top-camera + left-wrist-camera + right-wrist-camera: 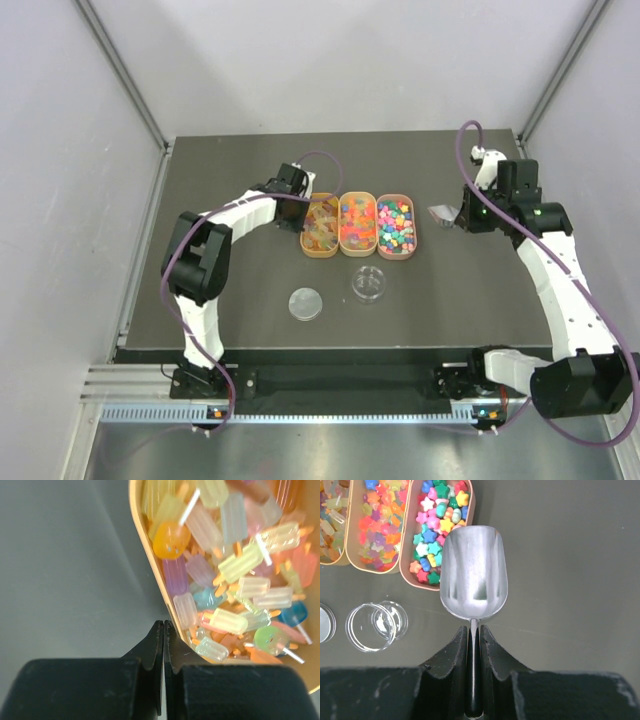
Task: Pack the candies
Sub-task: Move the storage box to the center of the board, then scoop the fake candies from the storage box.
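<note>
The candies fill three orange oval trays: pale popsicle-shaped gummies (320,228) on the left, orange and pink pieces (357,222) in the middle, bright stars (396,224) on the right. My left gripper (299,188) is at the far left end of the left tray. In its wrist view it (163,626) is shut with nothing between the tips, right beside the tray's rim (148,555) and the gummies (235,565). My right gripper (474,630) is shut on the handle of an empty metal scoop (474,570), which hovers just right of the star candies (437,525).
A small clear round dish (369,283) stands in front of the trays, with its lid (306,303) lying to its left. In the right wrist view the dish (370,626) is at the lower left. The dark mat's edges (170,150) meet grey walls on both sides.
</note>
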Robot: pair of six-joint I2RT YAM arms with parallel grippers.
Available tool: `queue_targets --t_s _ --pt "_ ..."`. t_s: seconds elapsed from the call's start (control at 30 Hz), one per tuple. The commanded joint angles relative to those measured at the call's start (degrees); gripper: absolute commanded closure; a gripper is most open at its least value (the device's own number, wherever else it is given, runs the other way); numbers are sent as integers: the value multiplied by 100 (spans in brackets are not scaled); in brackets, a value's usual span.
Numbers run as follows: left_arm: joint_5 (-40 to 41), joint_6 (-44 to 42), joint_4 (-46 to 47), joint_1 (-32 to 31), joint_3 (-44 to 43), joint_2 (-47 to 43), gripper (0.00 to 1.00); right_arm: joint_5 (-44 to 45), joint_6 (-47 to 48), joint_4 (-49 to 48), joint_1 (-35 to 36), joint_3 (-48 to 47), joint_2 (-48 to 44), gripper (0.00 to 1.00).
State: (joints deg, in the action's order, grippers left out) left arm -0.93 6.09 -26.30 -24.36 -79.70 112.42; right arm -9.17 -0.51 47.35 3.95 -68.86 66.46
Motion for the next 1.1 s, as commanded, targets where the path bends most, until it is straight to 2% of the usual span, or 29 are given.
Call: queue_targets --t_s 0.0,0.4,0.63,0.87,1.07 --pt "-206 103 3 -262 43 -106 100 -129 -116 -227 -43 101 -229 100" --pt "-373 130 -156 -789 -607 341 100 -6 8 37 -43 426 -63 100" --pt "-417 33 -217 -878 -1257 746 100 108 367 222 -25 496 -18 100" --pt "-522 -81 -252 -895 -1522 887 100 442 614 345 10 558 16 100" --pt "-444 -152 -217 -974 -1592 861 100 381 614 459 10 383 280 100"
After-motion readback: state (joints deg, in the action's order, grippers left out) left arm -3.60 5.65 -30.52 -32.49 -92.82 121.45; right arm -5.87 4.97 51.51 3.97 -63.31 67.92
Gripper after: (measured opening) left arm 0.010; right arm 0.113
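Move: My closed left fingertips stand against the left wall of the popsicle box, near its close end; its middle is about 4 cm ahead, 6 cm right. The gummy box is 15 cm right and 5 cm ahead, the star-candy box 26 cm right and 4 cm ahead, the glass jar 18 cm right and 12 cm back. From my scoop-holding right hand, the star-candy box lies roughly 14 cm ahead, 12 cm left, 18 cm below. With my left fingers shut and low, I keep bearing on the popsicle box's left wall and push the row of three to the right, about 8.5 cm, easing back 2 cm at first and then forward again, while the hand turns some 10 degrees clockwise. My right hand keeps the scoop, sinks about 5 cm and draws back slightly, tipping further down. ##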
